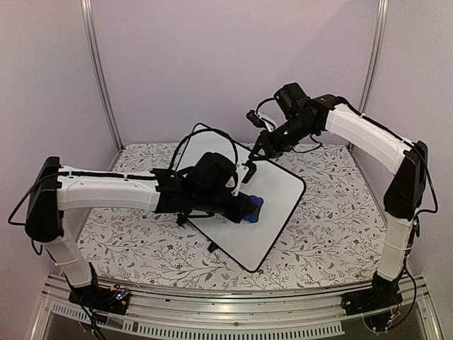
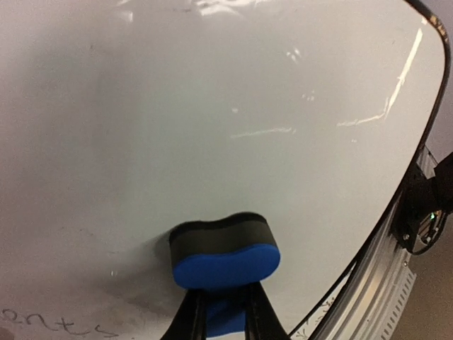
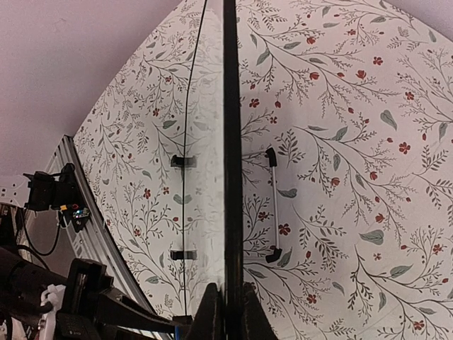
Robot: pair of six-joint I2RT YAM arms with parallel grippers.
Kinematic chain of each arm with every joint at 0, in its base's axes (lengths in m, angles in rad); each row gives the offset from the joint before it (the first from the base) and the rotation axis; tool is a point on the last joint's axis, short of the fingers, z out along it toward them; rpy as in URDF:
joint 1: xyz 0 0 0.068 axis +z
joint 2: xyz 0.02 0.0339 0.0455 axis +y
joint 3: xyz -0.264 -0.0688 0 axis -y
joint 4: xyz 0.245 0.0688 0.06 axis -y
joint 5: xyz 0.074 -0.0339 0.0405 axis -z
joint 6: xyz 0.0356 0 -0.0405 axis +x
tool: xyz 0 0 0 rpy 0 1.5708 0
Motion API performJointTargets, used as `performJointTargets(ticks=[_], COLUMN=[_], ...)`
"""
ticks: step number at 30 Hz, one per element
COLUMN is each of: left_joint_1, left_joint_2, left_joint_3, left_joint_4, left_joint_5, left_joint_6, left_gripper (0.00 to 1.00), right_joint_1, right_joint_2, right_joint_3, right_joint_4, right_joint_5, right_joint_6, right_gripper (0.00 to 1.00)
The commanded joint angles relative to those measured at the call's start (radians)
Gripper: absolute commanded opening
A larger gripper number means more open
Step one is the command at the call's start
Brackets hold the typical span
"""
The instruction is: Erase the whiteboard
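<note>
The whiteboard [image 1: 272, 195] lies slanted on the table, white with a thin black frame. My left gripper [image 1: 244, 207] is shut on a blue eraser [image 1: 253, 207] over the board's middle. In the left wrist view the eraser [image 2: 223, 251] has its dark felt side pressed to the whiteboard [image 2: 212, 106], pinched by my left gripper [image 2: 225, 322]. Grey handwriting [image 2: 56, 326] shows at the lower left. My right gripper [image 1: 259, 151] is shut on the board's far edge. The right wrist view shows the whiteboard [image 3: 231, 142] edge-on between the closed jaws of my right gripper [image 3: 230, 315].
A floral cloth [image 1: 333, 212] covers the table. An aluminium rail [image 1: 233, 297] runs along the near edge by the arm bases. A white support rod with black ends [image 3: 272, 205] sits under the board. Pale walls and metal posts [image 1: 99, 71] enclose the back.
</note>
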Motion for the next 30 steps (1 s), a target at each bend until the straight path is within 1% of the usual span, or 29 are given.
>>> performJointTargets(ticks=[1,7,10,14,23,27,30], left_joint_1=[0.014,-0.003,-0.004,-0.001,0.039,0.085,0.123], left_joint_2=[0.013,-0.044,-0.06,-0.054,-0.003,-0.027,-0.068], left_joint_3=[-0.144,-0.294,-0.309,-0.256,-0.061,-0.054,-0.08], left_joint_4=[-0.052,-0.039,-0.032,-0.041,-0.036,-0.021,-0.022], left_joint_5=[-0.053,-0.033,-0.041,-0.084,-0.135,-0.133,-0.145], left_joint_6=[-0.051,-0.105,-0.108,-0.089,-0.006,0.002,0.005], left_gripper=[0.0,0.0,0.0,0.0,0.0,0.0,0.0], right_joint_1=[0.042,0.042,0.042,0.042,0.042,0.042,0.042], right_joint_2=[0.0,-0.004,-0.004,-0.003,-0.009,-0.009,-0.008], right_joint_3=[-0.017,-0.018,-0.02,-0.018,-0.025,-0.026,-0.025], right_joint_4=[-0.067,-0.067,-0.067,-0.067,-0.064,-0.063,-0.063], right_joint_5=[0.049,0.053,0.051,0.049,0.049,0.049,0.047], right_joint_6=[-0.032,-0.034,-0.033,-0.032,-0.032,-0.033,-0.032], right_gripper=[0.0,0.0,0.0,0.0,0.0,0.0,0.0])
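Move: The left hand already holds the eraser against the tilted whiteboard; the leftover "ments" writing lies roughly 10 cm to its left, 4 cm farther out and 6 cm lower. The board's near foot clip is some 11 cm left, 6 cm back and 15 cm below, and its bottom corner about 18 cm back, 2 cm right and 14 cm below. From the right hand, pinching the board's upper edge, the writing is about 7 cm back, 13 cm left and 14 cm lower. With the eraser kept in its grip and its pad on the whiteboard, the left hand wipes down the slope by about 11 cm, down, left and back together, its wrist rolling some 10 degrees so that the hand's left side rises. It then turns and strokes back up and forward by about 8 cm, drifting a little right, to finish about 4 cm left of where it began and slightly lower, closer to the "ments" writing, while the right hand stays still and keeps pinching the board's upper edge as a brace. ##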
